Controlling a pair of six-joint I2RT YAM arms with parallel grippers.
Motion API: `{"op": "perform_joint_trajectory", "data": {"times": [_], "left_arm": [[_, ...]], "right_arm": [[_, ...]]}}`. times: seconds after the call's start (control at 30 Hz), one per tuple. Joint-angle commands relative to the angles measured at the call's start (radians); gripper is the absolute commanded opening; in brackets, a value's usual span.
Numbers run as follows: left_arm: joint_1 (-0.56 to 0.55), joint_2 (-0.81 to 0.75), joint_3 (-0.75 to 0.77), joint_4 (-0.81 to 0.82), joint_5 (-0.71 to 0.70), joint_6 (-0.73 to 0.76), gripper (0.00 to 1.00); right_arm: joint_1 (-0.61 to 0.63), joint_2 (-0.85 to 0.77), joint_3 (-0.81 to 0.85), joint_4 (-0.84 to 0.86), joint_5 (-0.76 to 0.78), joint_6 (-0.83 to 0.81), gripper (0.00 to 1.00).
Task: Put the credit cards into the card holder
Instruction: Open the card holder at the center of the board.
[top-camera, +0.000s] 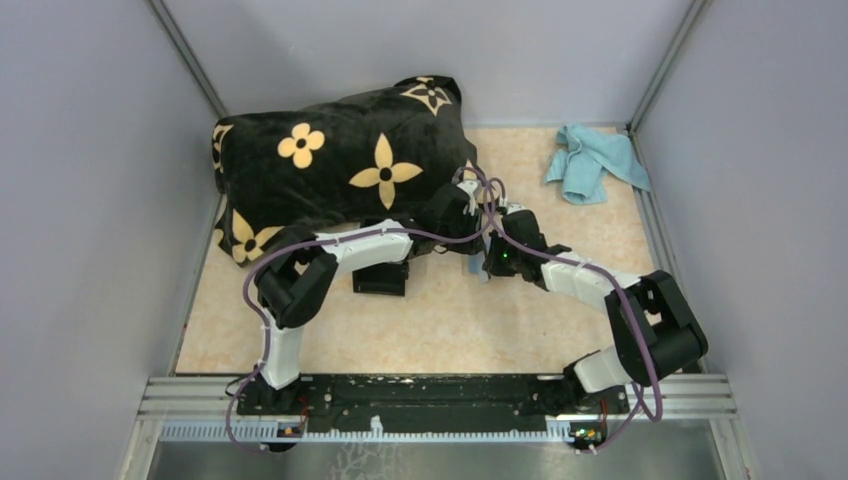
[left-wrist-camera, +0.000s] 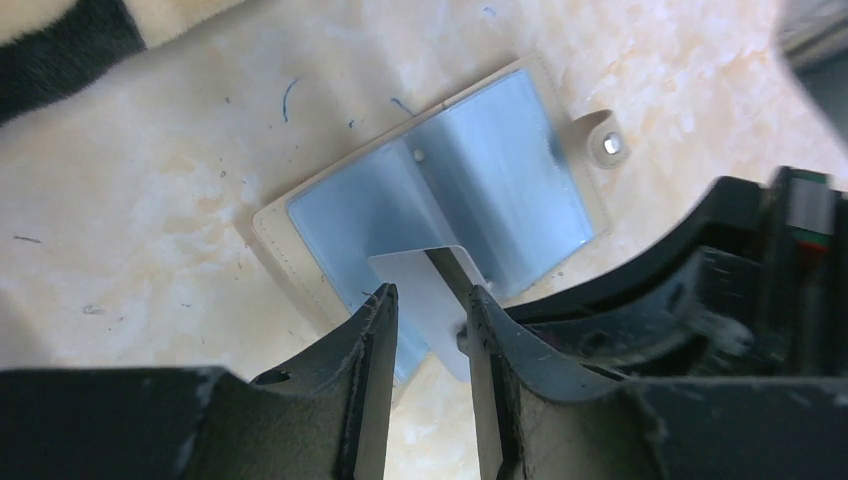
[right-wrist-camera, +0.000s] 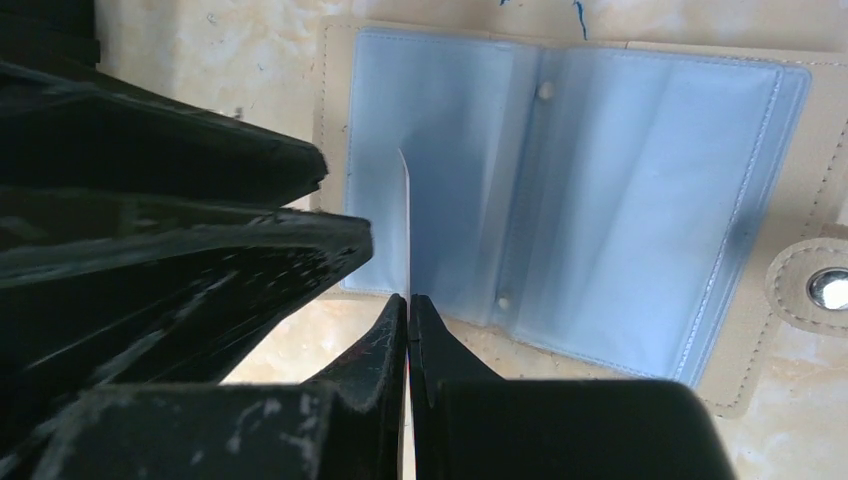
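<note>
The card holder (left-wrist-camera: 500, 170) lies open and flat on the beige table, a beige wallet with pale blue clear sleeves (right-wrist-camera: 640, 200) and a snap tab (right-wrist-camera: 828, 288). My right gripper (right-wrist-camera: 408, 298) is shut on a thin grey-white credit card with a dark stripe (left-wrist-camera: 425, 285). The card shows edge-on (right-wrist-camera: 408, 215) in the right wrist view, its far end over the holder's left sleeve. My left gripper (left-wrist-camera: 432, 292) stands open with its fingertips both on the same side of the card. I cannot tell whether they touch it. The right gripper's black body (left-wrist-camera: 700, 290) crowds in from the right.
A big black pillow with yellow flowers (top-camera: 340, 165) fills the back left. A light blue cloth (top-camera: 592, 160) lies at the back right. A small black boxy case (top-camera: 381, 279) sits under the left forearm. Grey walls close in on three sides.
</note>
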Motion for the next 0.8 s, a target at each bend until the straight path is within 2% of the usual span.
{"op": "perform_joint_trajectory", "data": {"times": [0.0, 0.57, 0.77], "left_arm": [[-0.013, 0.037, 0.013, 0.016, -0.031, -0.022, 0.38], [-0.013, 0.041, -0.107, 0.043, -0.076, -0.057, 0.35], [-0.013, 0.043, -0.116, 0.036, -0.089, -0.057, 0.35]], "right_arm": [[0.019, -0.006, -0.001, -0.124, 0.03, -0.014, 0.0], [-0.009, -0.113, 0.043, -0.165, 0.056, -0.009, 0.0], [-0.097, -0.143, 0.032, -0.12, -0.044, -0.007, 0.0]]}}
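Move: Just under the left hand lies the open card holder: the middle of its left page is about 1 cm ahead, 2 cm right and 7 cm below, the holder's own middle some 3 cm farther right. The credit card in the right fingers is about 3 cm right of the left hand, 1 cm back and 4 cm lower; the black tray is roughly 23 cm left and 2 cm back. From the right hand the holder's middle is about 4 cm straight ahead and 3 cm below. Sinking about 5 cm and easing some 2 cm left and 1 cm back, the half-open left fingers come down close to the near outer edge of the holder's left page, then hold there; a touch can't be made out. The right hand keeps its pinch on the credit card and draws it back 2 cm, then about 2.5 cm right, clear of the left page. ##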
